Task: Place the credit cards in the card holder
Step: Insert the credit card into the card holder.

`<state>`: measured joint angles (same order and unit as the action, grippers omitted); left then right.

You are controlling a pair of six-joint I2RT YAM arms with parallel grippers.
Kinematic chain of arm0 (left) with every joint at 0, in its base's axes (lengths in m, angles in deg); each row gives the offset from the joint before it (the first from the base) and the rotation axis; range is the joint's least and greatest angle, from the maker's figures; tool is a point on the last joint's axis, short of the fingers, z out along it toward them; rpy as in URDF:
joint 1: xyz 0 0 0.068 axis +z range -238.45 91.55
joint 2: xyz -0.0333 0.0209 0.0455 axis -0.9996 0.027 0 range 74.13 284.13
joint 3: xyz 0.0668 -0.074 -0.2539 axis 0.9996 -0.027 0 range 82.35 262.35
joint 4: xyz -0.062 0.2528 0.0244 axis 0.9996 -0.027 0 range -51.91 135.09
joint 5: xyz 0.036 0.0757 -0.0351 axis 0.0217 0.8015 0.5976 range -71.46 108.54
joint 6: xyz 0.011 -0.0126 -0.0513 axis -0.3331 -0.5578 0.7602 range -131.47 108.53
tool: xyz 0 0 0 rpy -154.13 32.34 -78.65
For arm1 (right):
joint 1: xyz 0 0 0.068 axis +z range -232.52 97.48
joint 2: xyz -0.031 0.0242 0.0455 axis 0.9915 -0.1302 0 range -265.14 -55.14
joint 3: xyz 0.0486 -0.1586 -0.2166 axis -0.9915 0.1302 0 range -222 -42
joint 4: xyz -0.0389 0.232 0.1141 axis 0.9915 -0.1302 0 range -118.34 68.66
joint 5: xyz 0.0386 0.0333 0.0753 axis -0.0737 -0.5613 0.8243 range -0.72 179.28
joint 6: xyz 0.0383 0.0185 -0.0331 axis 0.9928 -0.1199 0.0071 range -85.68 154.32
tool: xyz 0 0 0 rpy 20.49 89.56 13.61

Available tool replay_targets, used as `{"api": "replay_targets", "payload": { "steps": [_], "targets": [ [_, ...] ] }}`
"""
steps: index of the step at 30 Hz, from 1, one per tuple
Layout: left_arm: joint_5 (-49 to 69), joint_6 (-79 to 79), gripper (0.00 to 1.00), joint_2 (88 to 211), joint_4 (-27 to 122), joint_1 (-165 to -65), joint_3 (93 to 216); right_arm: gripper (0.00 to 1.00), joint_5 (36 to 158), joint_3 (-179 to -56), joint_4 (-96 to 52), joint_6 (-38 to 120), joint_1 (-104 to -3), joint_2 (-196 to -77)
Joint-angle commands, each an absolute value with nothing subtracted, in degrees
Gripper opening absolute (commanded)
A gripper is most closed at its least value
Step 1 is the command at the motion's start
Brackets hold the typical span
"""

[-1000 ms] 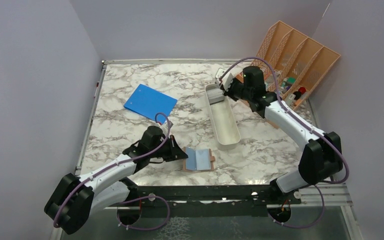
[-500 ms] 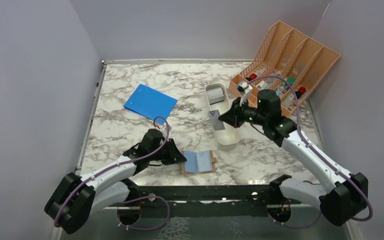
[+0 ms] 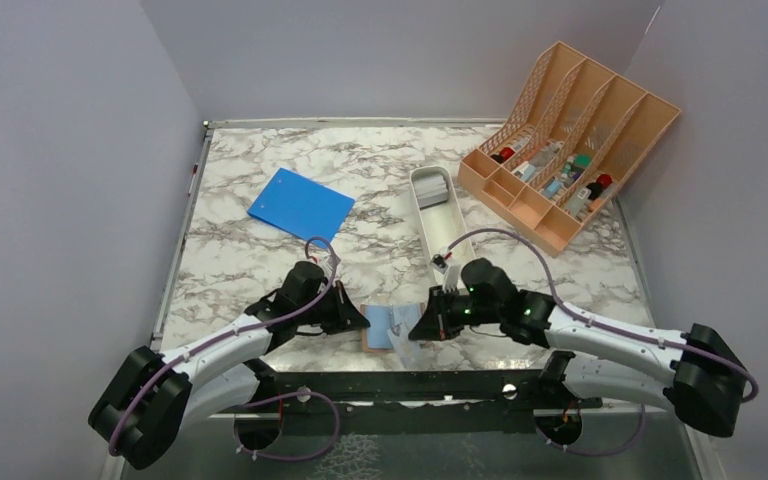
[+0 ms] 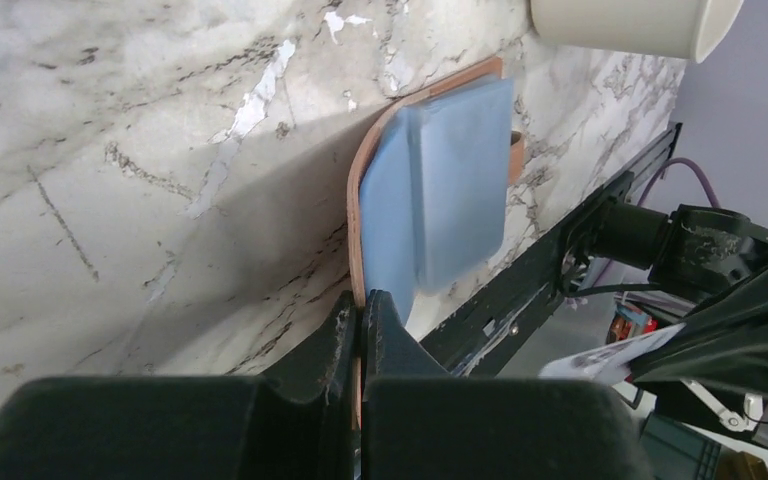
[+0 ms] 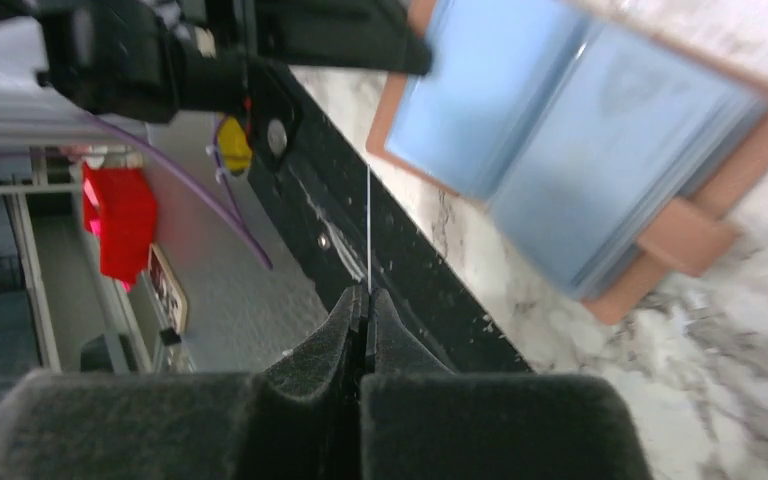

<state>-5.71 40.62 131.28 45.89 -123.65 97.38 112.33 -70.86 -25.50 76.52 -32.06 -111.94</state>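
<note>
The card holder [image 3: 388, 325] lies open near the table's front edge, brown outside and pale blue inside [image 4: 440, 190]. My left gripper [image 3: 357, 318] is shut on its brown left edge [image 4: 362, 310]. My right gripper [image 3: 423, 329] hovers just right of the holder, above the front edge, shut on a credit card. That card shows edge-on as a thin line [image 5: 368, 230] rising from the right gripper [image 5: 365, 297], close to the holder's blue pockets [image 5: 560, 150]. More grey credit cards [image 3: 432, 190] lie at the far end of the white tray.
The long white tray [image 3: 452, 250] runs back from the middle of the table. A peach lattice organiser [image 3: 570, 150] with small items stands at the back right. A blue notebook [image 3: 300, 205] lies at the back left. The black frame rail [image 3: 410, 385] borders the front edge.
My right arm swung from the tray down to the front edge, carrying a card to the card holder. The left gripper stays on the holder's edge, and the holder has shifted slightly left.
</note>
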Motion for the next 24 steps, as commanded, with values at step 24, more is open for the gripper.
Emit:
{"api": "replay_targets", "payload": {
  "steps": [24],
  "targets": [
    [-6.4,36.3,0.02,138.1,39.4,-124.1,99.8,0.01,84.9,-63.8,-12.0,95.7,-22.9,-123.9]
  ]
}}
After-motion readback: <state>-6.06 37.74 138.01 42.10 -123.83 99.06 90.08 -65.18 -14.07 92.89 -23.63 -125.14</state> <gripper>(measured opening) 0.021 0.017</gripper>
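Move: The right hand holds the card; the fold in the middle of the open card holder, where the card is headed, lies about 5 cm left of that hand, some 2 cm ahead and 9 cm below. The left gripper is about 10 cm to the right hand's left, 1 cm ahead and 8 cm lower. The middle of the white tray is about 24 cm ahead, 7 cm right and 10 cm below. From the left hand, the fold is some 6 cm right, 1 cm back and 2 cm lower. Keeping its pinch on the card, the right hand brings the leading edge to the holder's fold: it sinks about 8 cm, drawing back and left a couple of centimetres at first, then easing forward some 4 cm while turning about 20 degrees clockwise. Still gripping the holder's left cover edge, the left hand lowers it about 2.5 cm and back slightly, then holds. ##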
